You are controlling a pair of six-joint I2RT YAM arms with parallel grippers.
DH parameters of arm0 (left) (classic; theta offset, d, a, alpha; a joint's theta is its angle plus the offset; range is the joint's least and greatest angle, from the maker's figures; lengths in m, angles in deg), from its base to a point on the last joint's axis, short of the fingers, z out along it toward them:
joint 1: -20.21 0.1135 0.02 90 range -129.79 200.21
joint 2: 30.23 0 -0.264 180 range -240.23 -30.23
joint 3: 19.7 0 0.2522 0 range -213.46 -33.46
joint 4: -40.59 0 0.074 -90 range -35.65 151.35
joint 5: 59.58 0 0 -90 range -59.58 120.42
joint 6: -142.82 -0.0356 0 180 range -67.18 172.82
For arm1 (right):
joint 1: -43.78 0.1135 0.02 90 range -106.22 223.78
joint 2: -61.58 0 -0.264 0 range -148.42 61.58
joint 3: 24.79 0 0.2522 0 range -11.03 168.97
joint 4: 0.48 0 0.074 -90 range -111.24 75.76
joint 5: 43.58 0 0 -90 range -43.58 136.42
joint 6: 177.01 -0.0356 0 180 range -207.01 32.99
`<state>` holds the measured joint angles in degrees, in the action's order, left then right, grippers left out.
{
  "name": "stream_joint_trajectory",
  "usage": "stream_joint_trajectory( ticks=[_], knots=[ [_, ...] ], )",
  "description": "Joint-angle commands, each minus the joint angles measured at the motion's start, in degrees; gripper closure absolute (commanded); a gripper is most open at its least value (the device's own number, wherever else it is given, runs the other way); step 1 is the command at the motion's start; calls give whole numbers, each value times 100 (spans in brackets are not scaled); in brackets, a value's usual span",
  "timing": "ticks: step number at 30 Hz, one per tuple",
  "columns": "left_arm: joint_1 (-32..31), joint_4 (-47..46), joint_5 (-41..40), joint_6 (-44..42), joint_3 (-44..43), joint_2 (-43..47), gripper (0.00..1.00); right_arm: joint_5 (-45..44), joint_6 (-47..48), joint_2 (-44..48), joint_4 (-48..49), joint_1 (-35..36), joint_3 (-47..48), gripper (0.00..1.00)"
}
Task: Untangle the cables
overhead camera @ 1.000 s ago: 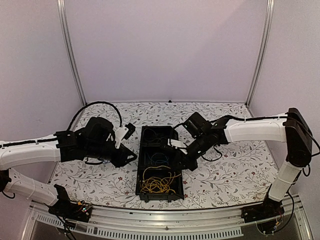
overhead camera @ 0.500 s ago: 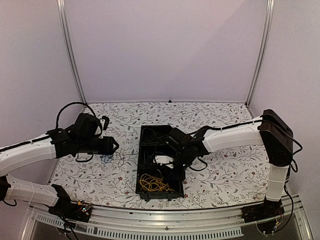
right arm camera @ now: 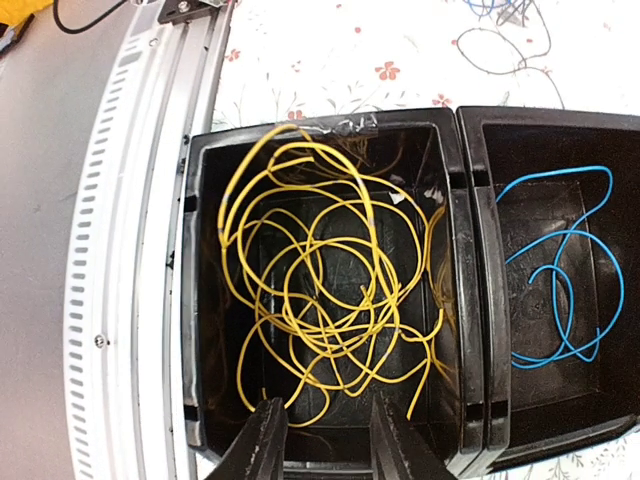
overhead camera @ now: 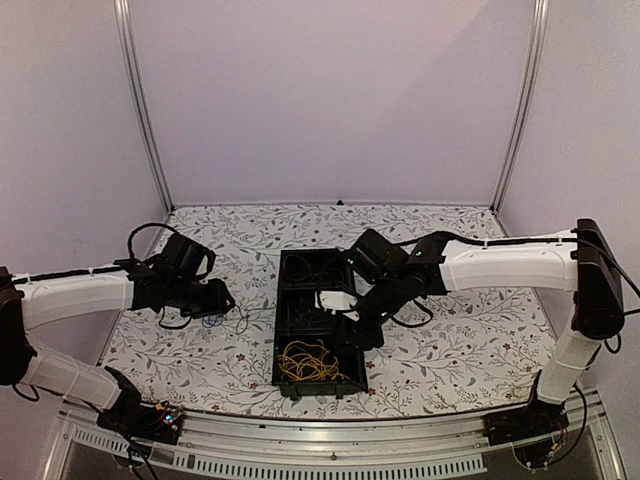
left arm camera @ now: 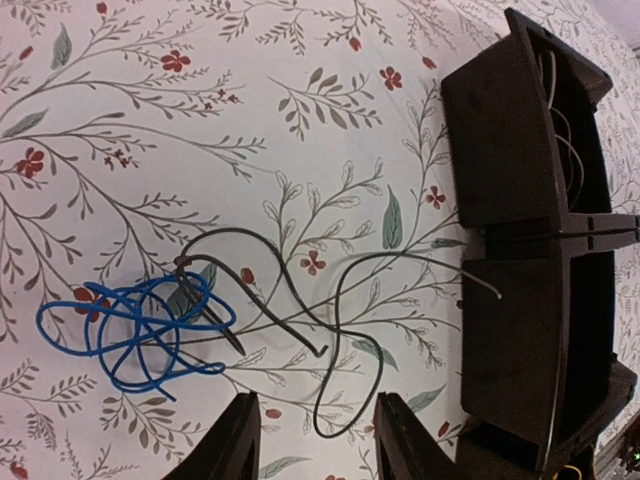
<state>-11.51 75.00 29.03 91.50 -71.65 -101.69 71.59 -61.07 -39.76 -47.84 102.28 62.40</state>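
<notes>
A black tray (overhead camera: 283, 330) holds a tangle of yellow cables (right arm camera: 330, 300) in its near compartment and a blue cable (right arm camera: 560, 290) in the middle one. A blue cable bunch (left arm camera: 140, 325) and dark thin wires (left arm camera: 330, 330) lie tangled on the floral table left of the tray (left arm camera: 520, 150). My left gripper (left arm camera: 315, 440) is open and empty, hovering just above the dark wires. My right gripper (right arm camera: 325, 440) is open and empty above the yellow cables (overhead camera: 310, 362). In the top view the left gripper (overhead camera: 222, 298) is beside the blue bunch (overhead camera: 212, 318).
The tray's far compartment (overhead camera: 310, 265) holds dark thin wires. A metal rail (right arm camera: 130, 250) runs along the table's near edge, close to the tray. Side walls and posts enclose the table.
My left arm has pulled away from the tray to the left, and the blue and dark wires now lie on the table. My right gripper is still over the tray's near compartments.
</notes>
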Motion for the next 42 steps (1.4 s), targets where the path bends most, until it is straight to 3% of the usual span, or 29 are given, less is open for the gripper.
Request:
stream_joint_trajectory(
  ticks=[1,5,9,13,17,27,36,42],
  knots=[
    [185,-458,402,176,-153,-458,58,79,138,348,-253,12,-57,66],
    [263,-600,504,260,-351,-969,62,34,183,527,-247,12,-130,66],
    [350,-789,476,337,-499,-1288,73,23,203,655,-185,12,-204,65],
    [419,-1056,323,370,-568,-1405,99,32,219,704,-163,12,-207,65],
    [452,-995,424,174,-778,-1175,100,-15,291,712,-169,12,-138,65],
    [399,-79,708,-750,-2585,936,100,172,361,499,-226,-321,851,61],
    [383,694,984,-1302,-4280,608,100,-313,246,-33,416,-962,2789,46],
    [372,637,1089,-1329,-4219,553,100,71,15,-817,997,-963,3902,35]
  ],
)
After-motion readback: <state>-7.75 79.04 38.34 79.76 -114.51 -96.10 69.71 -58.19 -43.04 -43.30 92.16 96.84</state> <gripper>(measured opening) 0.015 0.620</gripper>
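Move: The grey cable's middle lies about 5 cm ahead of the left hand, 2 cm to its right and 5 cm below. The blue tangle is level with it ahead, 6 cm left of the hand, and the box's middle compartment is also 5 cm ahead but 17 cm right. From the right hand the grey cable lies some 13 cm ahead, 24 cm left and 8 cm below; the yellow cables are 8 cm straight left, 6 cm down. Down and forward the left hand eases, about 5 cm in all, shuts on the grey cable and then sweeps up some 40 cm with it, its fingers tipping up towards level. Empty, the right hand lifts slightly and hovers by the near compartment, then swings up and forward away from the box, tilting up and opening wider. ##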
